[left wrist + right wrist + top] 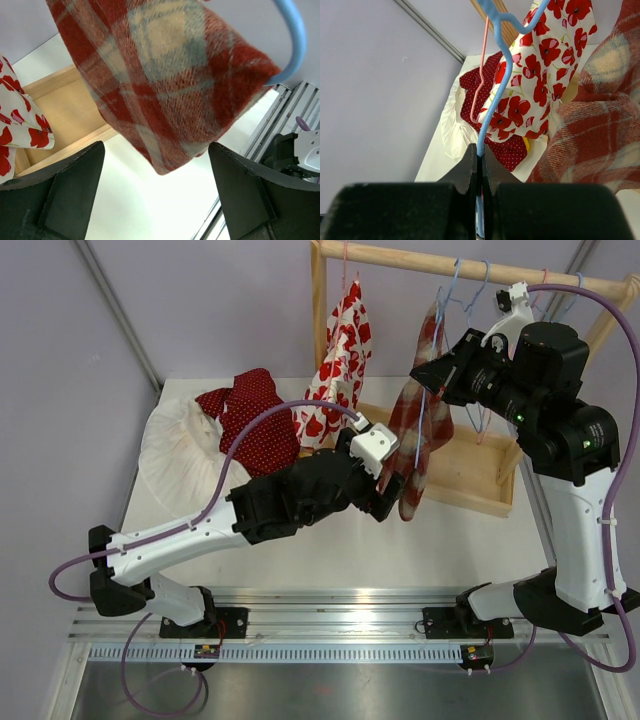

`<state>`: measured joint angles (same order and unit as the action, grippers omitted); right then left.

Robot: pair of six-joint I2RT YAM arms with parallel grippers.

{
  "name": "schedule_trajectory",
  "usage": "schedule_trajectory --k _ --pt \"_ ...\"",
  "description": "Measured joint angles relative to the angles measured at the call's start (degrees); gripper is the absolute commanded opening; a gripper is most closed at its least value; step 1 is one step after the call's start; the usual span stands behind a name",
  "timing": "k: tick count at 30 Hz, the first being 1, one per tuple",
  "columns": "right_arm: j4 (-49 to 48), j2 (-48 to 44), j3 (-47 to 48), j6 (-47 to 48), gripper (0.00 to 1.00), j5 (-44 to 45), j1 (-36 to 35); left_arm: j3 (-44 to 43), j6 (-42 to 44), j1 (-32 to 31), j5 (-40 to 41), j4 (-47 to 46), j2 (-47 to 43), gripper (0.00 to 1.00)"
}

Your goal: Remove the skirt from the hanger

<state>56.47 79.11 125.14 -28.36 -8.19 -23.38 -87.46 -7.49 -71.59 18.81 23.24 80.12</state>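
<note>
The red plaid skirt hangs from a blue hanger on the wooden rail. My right gripper is up beside the skirt's top, shut on the blue hanger's wire, which runs between its jaws. The plaid skirt fills the right of that view. My left gripper is at the skirt's lower end. In the left wrist view the gripper stands open, and the skirt's bottom corner dips between the two fingers without touching them. A bend of the hanger shows at upper right.
A wooden rack with a wooden base stands at the back right. A white garment with red flowers hangs on a pink hanger to the left. A red polka-dot garment and a white one lie on the table.
</note>
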Motion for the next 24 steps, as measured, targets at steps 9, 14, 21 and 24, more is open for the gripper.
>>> schedule_trajectory --k 9,14,21,24 --pt "0.0 -0.1 0.5 -0.3 0.00 -0.6 0.0 0.8 1.6 0.0 2.8 -5.0 3.1 0.24" --pt "0.0 -0.4 0.5 -0.5 0.00 -1.0 0.0 0.8 3.4 0.0 4.4 -8.8 5.7 0.00" --pt "5.5 2.1 9.1 0.2 0.00 -0.7 0.0 11.2 0.3 -0.3 4.1 -16.4 3.3 0.00" --pt "11.2 6.6 20.1 0.5 0.00 -0.5 -0.2 22.4 -4.0 -1.4 4.5 -20.2 -0.6 0.00"
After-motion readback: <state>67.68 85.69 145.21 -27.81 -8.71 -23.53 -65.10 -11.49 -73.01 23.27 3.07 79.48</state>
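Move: The plaid skirt's lower part hangs just beyond the open left fingers, about 4 cm ahead, 5 cm right and 1 cm lower. From the left hand, the poppy skirt hangs about 15 cm ahead, 9 cm left and 8 cm higher; the middle of the rack's wooden base is some 24 cm ahead, 13 cm right and 34 cm below. From the right hand, the plaid skirt's lower part lies roughly 3 cm back, 1 cm right and 15 cm below. Forward and to the right, about 4 cm in all, the left hand reaches into the plaid skirt's lower part while its fingers shut and pinch the cloth. It then pulls steeply down about 8 cm, easing back and left, as the right hand, still gripping the blue hanger's wire, rises nearly 4 cm and draws back a little. ##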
